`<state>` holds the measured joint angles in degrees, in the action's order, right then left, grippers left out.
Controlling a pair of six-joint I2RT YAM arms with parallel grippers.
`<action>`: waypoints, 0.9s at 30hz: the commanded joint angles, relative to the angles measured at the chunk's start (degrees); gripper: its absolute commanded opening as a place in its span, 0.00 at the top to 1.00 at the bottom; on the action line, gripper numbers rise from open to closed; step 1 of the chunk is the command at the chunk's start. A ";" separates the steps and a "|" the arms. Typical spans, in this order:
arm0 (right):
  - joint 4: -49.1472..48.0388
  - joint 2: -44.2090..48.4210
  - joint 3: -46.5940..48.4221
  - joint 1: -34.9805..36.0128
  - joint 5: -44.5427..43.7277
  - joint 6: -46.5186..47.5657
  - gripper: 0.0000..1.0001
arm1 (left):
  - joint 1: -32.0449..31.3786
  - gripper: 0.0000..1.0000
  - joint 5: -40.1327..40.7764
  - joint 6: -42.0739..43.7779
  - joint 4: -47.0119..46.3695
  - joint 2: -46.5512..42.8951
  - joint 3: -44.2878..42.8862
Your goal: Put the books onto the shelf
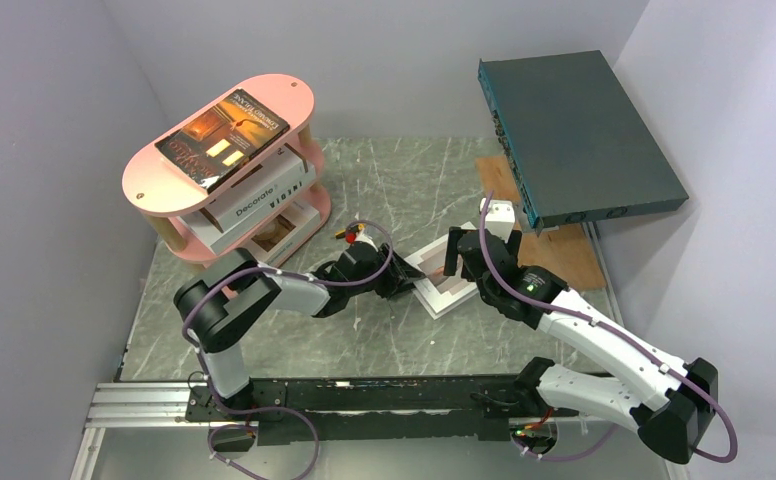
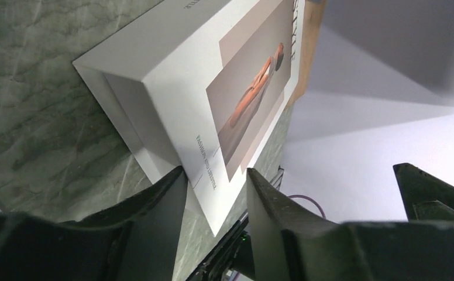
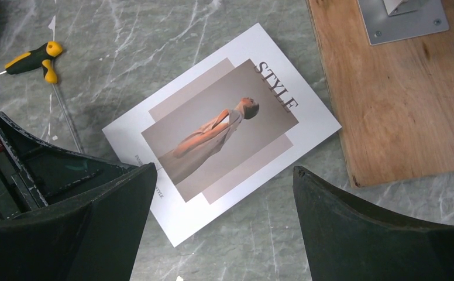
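Note:
A white book (image 3: 224,129) titled "STYLE" lies on the grey table (image 1: 384,180). One of its corners (image 2: 213,193) sits between the fingers of my left gripper (image 2: 213,171), which stands partly closed around it. From the top view this gripper (image 1: 407,283) is at the book's left edge (image 1: 442,292). My right gripper (image 3: 224,168) hovers wide open above the same book, touching nothing. The pink shelf (image 1: 154,175) stands at the back left. An orange-brown book (image 1: 224,135) lies on its top tier, a white "Decorate" book (image 1: 264,190) on the middle tier, and another book (image 1: 276,232) on the lowest.
A large dark teal box (image 1: 579,135) leans at the back right above a wooden board (image 3: 400,88). A yellow-and-black screwdriver (image 3: 37,58) lies on the table just left of the book. White walls close in the table on three sides.

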<state>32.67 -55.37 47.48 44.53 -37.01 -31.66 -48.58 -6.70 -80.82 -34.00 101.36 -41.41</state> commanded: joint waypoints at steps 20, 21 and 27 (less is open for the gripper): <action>-8.36 -4.73 4.07 -0.68 10.50 13.70 0.10 | -0.13 1.00 10.15 16.25 26.70 -25.47 2.84; -9.59 -4.81 4.52 -0.70 12.77 16.41 0.09 | -0.18 1.00 11.41 17.67 29.24 -27.51 2.66; -11.55 -6.68 9.00 -0.85 27.32 29.93 0.06 | 0.02 1.00 15.94 30.12 45.23 -38.42 0.19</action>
<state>25.58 -60.84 51.00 43.90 -21.04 -13.45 -48.58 4.75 -61.69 -0.89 68.75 -38.92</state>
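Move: The STYLE book lies flat, its near-left end right at the left fingers; its middle is about 8 cm to that hand's right, 4 cm ahead and barely lower. The screwdriver is some 11 cm ahead and 13 cm left, the pink shelf's middle roughly 12 cm ahead and 33 cm left. From the right hand, the book's middle is about 3 cm ahead, 1 cm left and 12 cm below. The book's near-left cover edge, lying between the left fingers, is pinched as they shut. The left hand then draws it about 9 cm left towards the shelf, rising some 7 cm and easing slightly back while the wrist rolls. The open right hand follows leftwards above the book, turning about 20 degrees counter-clockwise. ##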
